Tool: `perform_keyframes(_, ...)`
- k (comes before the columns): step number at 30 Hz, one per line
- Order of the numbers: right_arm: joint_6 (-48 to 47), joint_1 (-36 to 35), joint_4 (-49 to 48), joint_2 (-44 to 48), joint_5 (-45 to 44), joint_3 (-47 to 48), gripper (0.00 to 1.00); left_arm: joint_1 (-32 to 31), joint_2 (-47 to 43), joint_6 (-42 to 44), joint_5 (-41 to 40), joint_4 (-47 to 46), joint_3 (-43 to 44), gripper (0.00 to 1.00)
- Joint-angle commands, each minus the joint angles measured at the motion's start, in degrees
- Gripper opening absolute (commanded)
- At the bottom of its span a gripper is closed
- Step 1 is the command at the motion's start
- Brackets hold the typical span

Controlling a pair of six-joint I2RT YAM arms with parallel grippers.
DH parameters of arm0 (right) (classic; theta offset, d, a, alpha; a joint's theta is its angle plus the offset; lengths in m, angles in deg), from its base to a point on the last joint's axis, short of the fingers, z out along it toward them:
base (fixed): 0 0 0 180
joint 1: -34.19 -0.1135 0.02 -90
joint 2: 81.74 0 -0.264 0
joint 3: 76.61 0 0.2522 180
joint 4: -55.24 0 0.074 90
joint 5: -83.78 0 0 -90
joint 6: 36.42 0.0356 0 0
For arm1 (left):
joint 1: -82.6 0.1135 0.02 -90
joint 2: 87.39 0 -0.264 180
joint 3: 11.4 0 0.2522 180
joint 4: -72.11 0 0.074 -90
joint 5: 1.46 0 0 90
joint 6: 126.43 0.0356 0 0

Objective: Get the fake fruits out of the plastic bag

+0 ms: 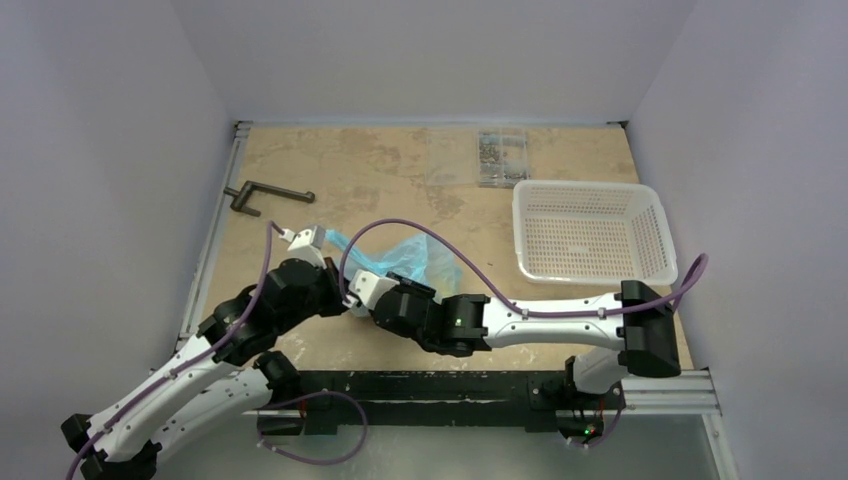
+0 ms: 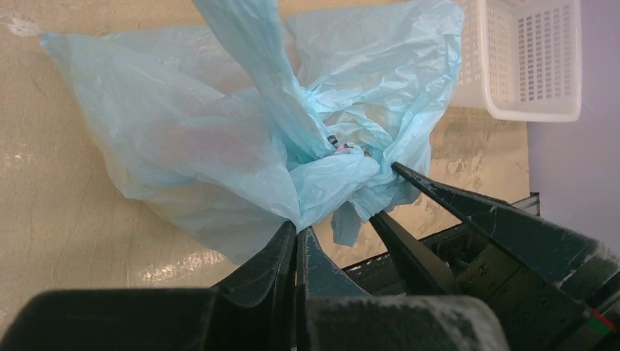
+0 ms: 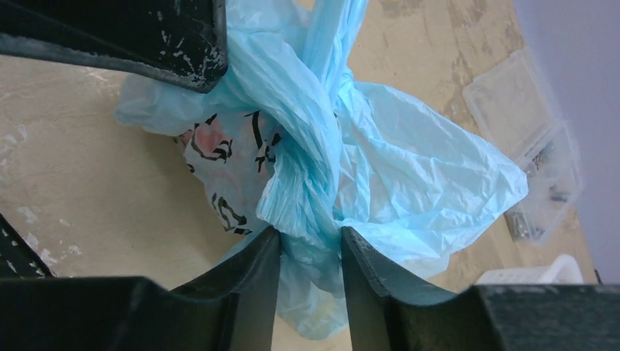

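The light-blue plastic bag [image 1: 418,262] lies crumpled on the table between both arms. My left gripper [image 2: 297,228] is shut on a pinch of its film at the near edge. My right gripper [image 3: 311,238] holds a thick twisted bunch of the bag between its fingers, which press it on both sides. The right fingers [image 2: 468,208] show in the left wrist view, just right of the left jaws. The bag's white printed panel [image 3: 219,161] faces the right wrist camera. The fake fruits are hidden inside; only a faint reddish shade [image 2: 212,139] shows through the film.
A white mesh basket [image 1: 590,232] stands to the right of the bag. A clear box of small parts [image 1: 502,157] lies at the back. A dark metal clamp [image 1: 268,195] rests at the left edge. Walls close in on three sides.
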Motion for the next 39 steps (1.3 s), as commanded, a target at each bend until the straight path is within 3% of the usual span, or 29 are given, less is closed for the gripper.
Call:
perform_keyframes(1, 0.43, -0.09, -5.74, 1.4, -0.61, -0.64, 0.27, 0.34, -1.16, 0.62, -1.75, 0.03, 2.48, 0.0)
perform_keyframes(4, 2.19, 0.16, -6.66, 4.2, 1.75, -1.52, 0.06, 0.31, -1.69, 1.2, -4.89, 3.94, 3.29, 0.0)
perform_keyframes(6, 3.68, 2.6, -9.68, 8.93, 6.34, -4.15, 0.0, 0.34, -2.24, 1.34, -7.04, 7.2, 3.73, 0.0)
perform_keyframes(12, 20.27, 23.53, -24.45, 23.41, 43.35, -15.08, 0.0, 0.36, -6.73, 0.06, -12.15, 12.97, 2.1, 0.0)
perform_keyframes(17, 32.68, 33.92, -34.79, 22.24, 64.42, -19.68, 0.0, 0.31, -9.86, -0.18, -10.81, 13.38, 1.25, 0.0)
perform_keyframes(22, 29.91, 34.5, -29.73, 19.26, 66.44, -16.73, 0.0, 0.36, -10.99, 4.22, -3.67, 10.4, 3.48, 0.0)
perform_keyframes(28, 26.75, 34.45, -25.8, 19.23, 64.69, -15.43, 0.0, 0.35, -8.49, 15.1, 2.29, 10.08, 11.5, 0.5)
perform_keyframes(32, 26.27, 34.5, -24.71, 18.83, 65.56, -14.64, 0.0, 0.31, -1.12, 29.65, 5.98, 14.58, 22.8, 0.72)
perform_keyframes(34, 26.13, 34.5, -24.37, 18.78, 66.1, -14.15, 0.0, 0.31, 3.59, 36.89, 7.73, 16.87, 28.0, 0.75)
perform_keyframes(39, 25.53, 34.5, -23.74, 19.63, 67.21, -13.71, 0.0, 0.34, 13.7, 47.25, 16.18, 20.41, 34.3, 0.71)
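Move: The left fingers are shut on the plastic bag's near-left edge. The gathered film lies about 5 cm to their right and 3 cm ahead, already between the right hand's half-open fingers, straight under their tips. The bag body sits roughly 2 cm ahead of the right hand, 3 cm to its right and 7 cm below. The white basket is some 42 cm right of that hand and 10 cm ahead; the dark bracket is 18 cm left and 20 cm ahead of the left hand. The right fingers close on the gathered film, and that hand draws it forward, right and up, about 8 cm high, then eases partway back, turning some 60 degrees with its left side rising and its tips dipping. The left hand, still pinching, pulls about 5 cm left, then eases back, opens to let go of its film and rises some 13 cm clear of the bag. ##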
